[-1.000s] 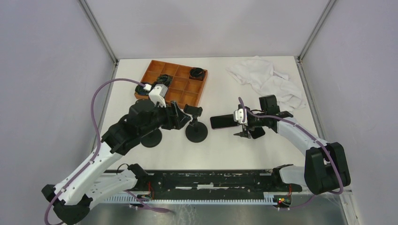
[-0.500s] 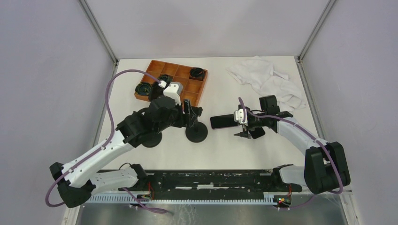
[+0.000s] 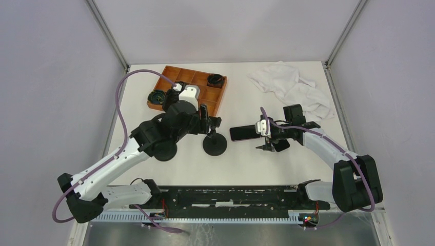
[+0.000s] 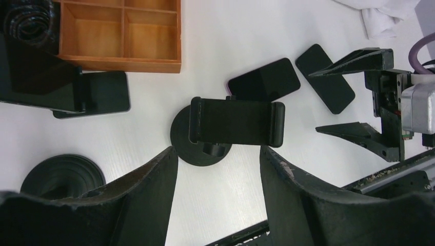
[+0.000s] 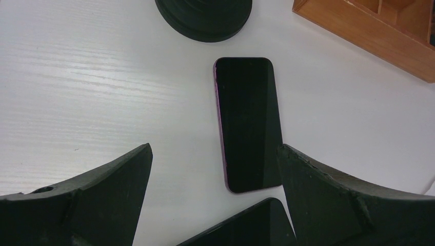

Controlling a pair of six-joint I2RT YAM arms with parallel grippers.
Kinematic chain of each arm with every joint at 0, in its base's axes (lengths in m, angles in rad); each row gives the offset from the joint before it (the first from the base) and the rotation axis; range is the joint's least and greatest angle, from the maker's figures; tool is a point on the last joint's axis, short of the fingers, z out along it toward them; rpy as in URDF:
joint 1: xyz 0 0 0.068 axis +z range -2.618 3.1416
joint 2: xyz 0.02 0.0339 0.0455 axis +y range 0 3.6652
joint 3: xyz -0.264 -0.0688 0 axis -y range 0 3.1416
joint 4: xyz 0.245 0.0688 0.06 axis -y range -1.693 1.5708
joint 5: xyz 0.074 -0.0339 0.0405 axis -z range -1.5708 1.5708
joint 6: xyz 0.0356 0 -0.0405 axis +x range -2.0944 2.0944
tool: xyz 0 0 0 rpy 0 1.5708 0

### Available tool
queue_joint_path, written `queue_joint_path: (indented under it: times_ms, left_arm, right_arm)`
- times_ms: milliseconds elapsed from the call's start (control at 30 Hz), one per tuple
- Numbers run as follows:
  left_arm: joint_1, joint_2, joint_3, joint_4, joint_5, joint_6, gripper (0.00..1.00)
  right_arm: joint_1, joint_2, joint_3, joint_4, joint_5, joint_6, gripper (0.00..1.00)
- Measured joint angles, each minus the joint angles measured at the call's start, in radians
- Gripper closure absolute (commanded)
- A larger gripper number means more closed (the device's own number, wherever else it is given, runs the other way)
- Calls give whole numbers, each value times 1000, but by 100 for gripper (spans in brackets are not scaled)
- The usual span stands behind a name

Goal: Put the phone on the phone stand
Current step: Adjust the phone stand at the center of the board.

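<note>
The black phone stand point(image 3: 215, 146) has a round base and a clamp cradle point(image 4: 236, 122) and stands mid-table. A dark phone with a purple edge point(image 3: 245, 132) lies flat just right of it, and shows in the left wrist view point(image 4: 264, 80) and the right wrist view point(image 5: 249, 123). My left gripper point(image 3: 209, 123) is open and empty, hovering over the stand point(image 4: 218, 151). My right gripper point(image 3: 260, 137) is open and empty, hovering at the phone's right end point(image 5: 214, 154). A second dark phone point(image 4: 324, 78) lies under its fingers.
An orange compartment tray point(image 3: 190, 89) with black parts sits at the back left. A white cloth point(image 3: 292, 84) lies at the back right. A second round stand base point(image 3: 165, 152) sits left of the stand. Another dark phone point(image 4: 105, 92) lies near the tray.
My left arm has moved only slightly, its open gripper closing a little over the phone stand. The right arm and both phones have not moved.
</note>
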Motion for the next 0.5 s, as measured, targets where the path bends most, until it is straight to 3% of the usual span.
queue_joint_path:
  times_ms: [300,500]
  left_arm:
    - [94,56,18,5,21,55,52]
    - [134,65,18,13,65,66,57]
  right_arm:
    - [0,0,0,0,0,-6,2]
    - [0,0,0,-6,0,-13,2]
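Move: The centre phone stand's holder lies just off the left fingertips, about 4 cm ahead, 3 cm to the right and 5 cm below. Its round base is some 24 cm below the hand, about 1 cm ahead and 4 cm right; the other round-based stand is 20 cm left and 4 cm back, and the pink-edged phone is 19 cm right and 4 cm ahead. From the idle right hand, the holder is about 23 cm left, 2 cm ahead and 11 cm higher. The left hand slides forward about 3 cm and nearly 2 cm to its left, sinking about 1 cm, so that its fingertips come across to the left end of the phone stand's holder instead of its middle. Meanwhile the fingers close from about two-thirds open to a little under half, with the wrist turning only some 5 degrees and the hand easing to a stop; a touch on the holder can't be made out. ##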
